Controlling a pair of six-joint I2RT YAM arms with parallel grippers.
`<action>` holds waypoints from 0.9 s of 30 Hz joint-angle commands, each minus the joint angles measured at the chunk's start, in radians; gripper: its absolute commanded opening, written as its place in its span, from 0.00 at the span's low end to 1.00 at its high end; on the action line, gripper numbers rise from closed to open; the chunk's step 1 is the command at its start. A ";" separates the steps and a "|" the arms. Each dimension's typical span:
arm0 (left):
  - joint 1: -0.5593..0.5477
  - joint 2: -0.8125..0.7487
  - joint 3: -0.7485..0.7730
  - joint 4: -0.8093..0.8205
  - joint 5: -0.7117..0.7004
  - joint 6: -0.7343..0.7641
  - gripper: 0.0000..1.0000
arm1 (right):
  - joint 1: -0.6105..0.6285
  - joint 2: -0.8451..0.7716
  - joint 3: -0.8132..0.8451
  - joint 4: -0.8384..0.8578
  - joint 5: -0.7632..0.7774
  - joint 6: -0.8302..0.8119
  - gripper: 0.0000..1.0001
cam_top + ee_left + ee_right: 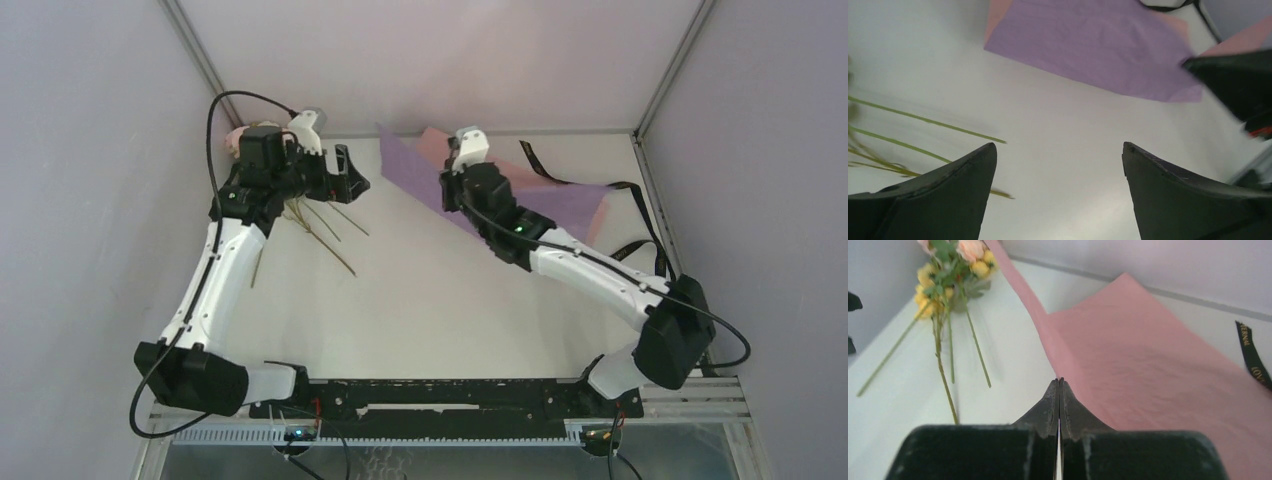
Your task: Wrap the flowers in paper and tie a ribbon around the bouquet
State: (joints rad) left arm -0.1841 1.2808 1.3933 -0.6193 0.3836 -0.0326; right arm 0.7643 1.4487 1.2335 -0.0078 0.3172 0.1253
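The flowers (322, 224) lie at the far left of the table, thin green stems fanned toward the middle and blossoms (950, 270) by the back wall. My left gripper (350, 175) hovers just right of the stems (923, 120); it is open (1059, 150) with only bare table between the fingers. The pink paper (412, 165) lies at the back centre, one edge lifted so its purple reverse (1158, 355) shows. My right gripper (1059, 382) is shut on that lifted edge (446, 180). The dark ribbon (640, 205) trails behind the paper at the right (1248, 347).
White walls and metal frame posts close in the table on three sides. The right arm's black cable (600, 262) runs along it above the table's right half. The black rail with both arm bases (440, 395) lines the near edge.
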 commanded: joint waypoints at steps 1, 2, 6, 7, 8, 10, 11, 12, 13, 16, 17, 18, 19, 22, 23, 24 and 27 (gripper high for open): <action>0.091 0.026 -0.116 0.170 0.250 -0.407 1.00 | 0.096 0.090 0.000 0.116 0.145 -0.050 0.00; 0.108 0.037 -0.152 0.204 0.260 -0.450 1.00 | 0.129 0.128 0.000 0.133 0.153 -0.051 0.00; 0.115 0.098 -0.248 0.285 0.279 -0.522 1.00 | 0.204 0.222 0.001 0.223 0.188 -0.074 0.00; 0.115 0.114 -0.265 0.306 0.294 -0.543 1.00 | 0.218 0.239 0.001 0.236 0.190 -0.073 0.00; 0.115 0.128 -0.279 0.335 0.305 -0.563 1.00 | 0.226 0.251 0.001 0.243 0.190 -0.071 0.00; 0.116 0.156 -0.293 0.368 0.323 -0.592 1.00 | 0.243 0.271 0.001 0.248 0.181 -0.064 0.00; 0.116 0.169 -0.297 0.383 0.326 -0.597 1.00 | 0.249 0.278 0.001 0.250 0.176 -0.061 0.00; 0.116 0.183 -0.299 0.392 0.327 -0.600 1.00 | 0.257 0.286 0.001 0.250 0.169 -0.058 0.00; 0.116 0.197 -0.300 0.398 0.331 -0.602 1.00 | 0.265 0.293 0.001 0.252 0.162 -0.058 0.00; 0.117 0.241 -0.302 0.392 0.352 -0.602 0.88 | 0.288 0.310 0.001 0.258 0.151 -0.065 0.00; 0.115 0.256 -0.303 0.383 0.358 -0.597 0.78 | 0.291 0.312 0.001 0.259 0.144 -0.065 0.00; 0.116 0.263 -0.301 0.367 0.356 -0.589 0.68 | 0.293 0.314 0.001 0.259 0.133 -0.064 0.00; 0.116 0.268 -0.296 0.346 0.351 -0.578 0.56 | 0.294 0.314 0.003 0.255 0.125 -0.062 0.00; 0.121 0.277 -0.282 0.307 0.336 -0.550 0.25 | 0.293 0.309 0.017 0.227 0.105 -0.063 0.00; 0.124 0.279 -0.279 0.305 0.336 -0.546 0.16 | 0.293 0.304 0.020 0.221 0.095 -0.065 0.00; 0.129 0.282 -0.274 0.299 0.334 -0.539 0.08 | 0.293 0.297 0.024 0.212 0.069 -0.066 0.04; 0.139 0.314 -0.212 0.242 0.298 -0.450 0.00 | 0.290 0.258 0.068 0.114 -0.094 -0.086 0.38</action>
State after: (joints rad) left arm -0.0643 1.5677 1.1023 -0.3222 0.7036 -0.5854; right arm 1.0466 1.7622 1.2274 0.1715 0.3946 0.0666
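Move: The left hand, open and empty, goes for the purple-and-pink paper's edge beside the right fingertips, about 18 cm to its right, some 2 cm ahead and 2 cm lower. The flower stem ends lie almost beneath it, roughly 27 cm down and 3 cm back, the blooms about 22 cm ahead and 23 cm left. The right hand, already pinching that edge, brings it to the left gripper, about 18 cm left, 2 cm back and slightly higher; the paper's far corner lies some 24 cm straight ahead and 27 cm down. The right hand, fingers shut on the paper's edge, sweeps it about 13 cm left and nearly as far down while drawing back some 5 cm, towards the left gripper over the stem ends. The left hand sinks about 14 cm wide open, tipping its fingers some 35 degrees downward with its left side dropping, then shuts them on the same edge just beyond the right fingertips, nearer the corner, as the right fingers begin to part. ##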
